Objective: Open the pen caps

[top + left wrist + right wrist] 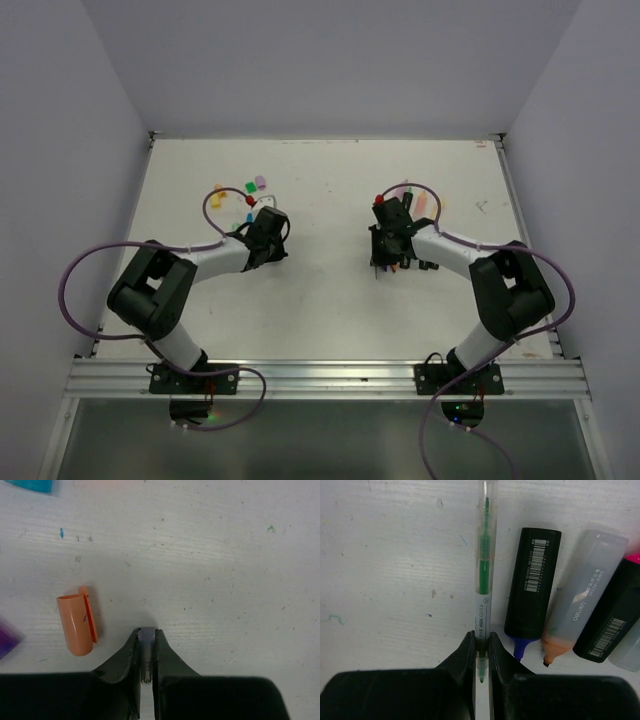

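In the left wrist view my left gripper [146, 632] is shut on a small translucent, faintly purple cap [147, 636], low over the table. An orange pen cap [75, 625] lies on its side just left of the fingers. My right gripper [481, 637] is shut on a thin clear pen with green ink [484, 555]; its bare green tip shows between the jaws. In the top view, green [250, 187], purple [261, 182] and yellow [217, 189] caps lie beyond my left gripper [270, 232]. My right gripper [390, 240] is at centre right.
Uncapped barrels lie right of the thin pen: a black one with a blue tip [532, 580], a pale grey one with an orange tip [582, 590], a black one with a pink end [615, 620]. A teal piece [30, 484] and a purple piece [6, 639] sit at the left wrist view's edges.
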`<state>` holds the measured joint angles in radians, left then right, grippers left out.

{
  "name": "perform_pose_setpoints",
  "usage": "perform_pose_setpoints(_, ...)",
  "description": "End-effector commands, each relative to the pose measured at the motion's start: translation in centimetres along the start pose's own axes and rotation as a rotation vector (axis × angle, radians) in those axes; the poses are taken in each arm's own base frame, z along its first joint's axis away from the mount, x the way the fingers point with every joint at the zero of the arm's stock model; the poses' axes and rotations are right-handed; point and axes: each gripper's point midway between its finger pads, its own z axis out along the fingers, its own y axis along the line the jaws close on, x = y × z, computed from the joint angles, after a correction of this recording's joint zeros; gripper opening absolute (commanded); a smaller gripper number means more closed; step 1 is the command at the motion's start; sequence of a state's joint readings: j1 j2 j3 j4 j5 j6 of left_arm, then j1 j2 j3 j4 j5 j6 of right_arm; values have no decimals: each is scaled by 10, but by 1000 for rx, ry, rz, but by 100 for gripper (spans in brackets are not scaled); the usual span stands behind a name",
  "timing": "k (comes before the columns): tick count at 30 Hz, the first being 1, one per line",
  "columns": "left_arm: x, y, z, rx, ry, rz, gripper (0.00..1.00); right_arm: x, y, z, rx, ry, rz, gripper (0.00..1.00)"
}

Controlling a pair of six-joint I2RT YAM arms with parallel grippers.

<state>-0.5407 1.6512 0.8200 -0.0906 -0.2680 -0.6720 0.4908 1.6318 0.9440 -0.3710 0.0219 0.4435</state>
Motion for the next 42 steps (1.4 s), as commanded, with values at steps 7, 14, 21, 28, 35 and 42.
perform_pose_setpoints(7,3,21,5,-86,29,-34,6,-6,-11,10,92,-1,-38,8)
perform_pose_setpoints(14,7,25,4,-92,28,-45,29,-7,-11,7,100,-21,-47,23)
perform_pose_setpoints(21,5,25,0,-86,16,-58,31,-13,-8,1,91,-45,-60,31)
perform_pose_setpoints(28,-9,22,-15,-74,-28,-66,36,-21,-1,-5,59,-81,-70,37)
perform_pose_setpoints(35,-42,-5,-51,17,-112,-66,46,-39,10,-34,17,-160,-86,58)
perform_pose_setpoints(42,-62,-40,-98,172,-174,-72,68,-37,-5,-74,76,-228,-49,99)
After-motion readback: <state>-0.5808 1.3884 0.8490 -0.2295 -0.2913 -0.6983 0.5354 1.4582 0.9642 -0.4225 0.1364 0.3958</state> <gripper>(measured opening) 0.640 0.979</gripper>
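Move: The left hand holds the thin clear cap just above its bare spot, about 1 cm ahead and 1 cm left; the peach cap lies some 4 cm left and 1 cm ahead, the purple cap about 9 cm left and level, the blue cap roughly 9 cm ahead and 6 cm left. The right hand's bare spot for the green pen is 2 cm below and 1 cm right; the purple-tipped marker lies 3 cm ahead, 3 cm right, and the peach-tipped marker 2 cm ahead, 5 cm right. The left hand edges about 1 cm forward-left with the clear cap beside the peach cap, part-opens and lets go, shifts slightly back and farther left, then lifts some 8 cm while opening further. The right hand lowers the green pen about 1.5 cm and 1 cm right beside the purple-tipped marker, pauses to release it, then rises roughly 7 cm with fingers spreading wide. ##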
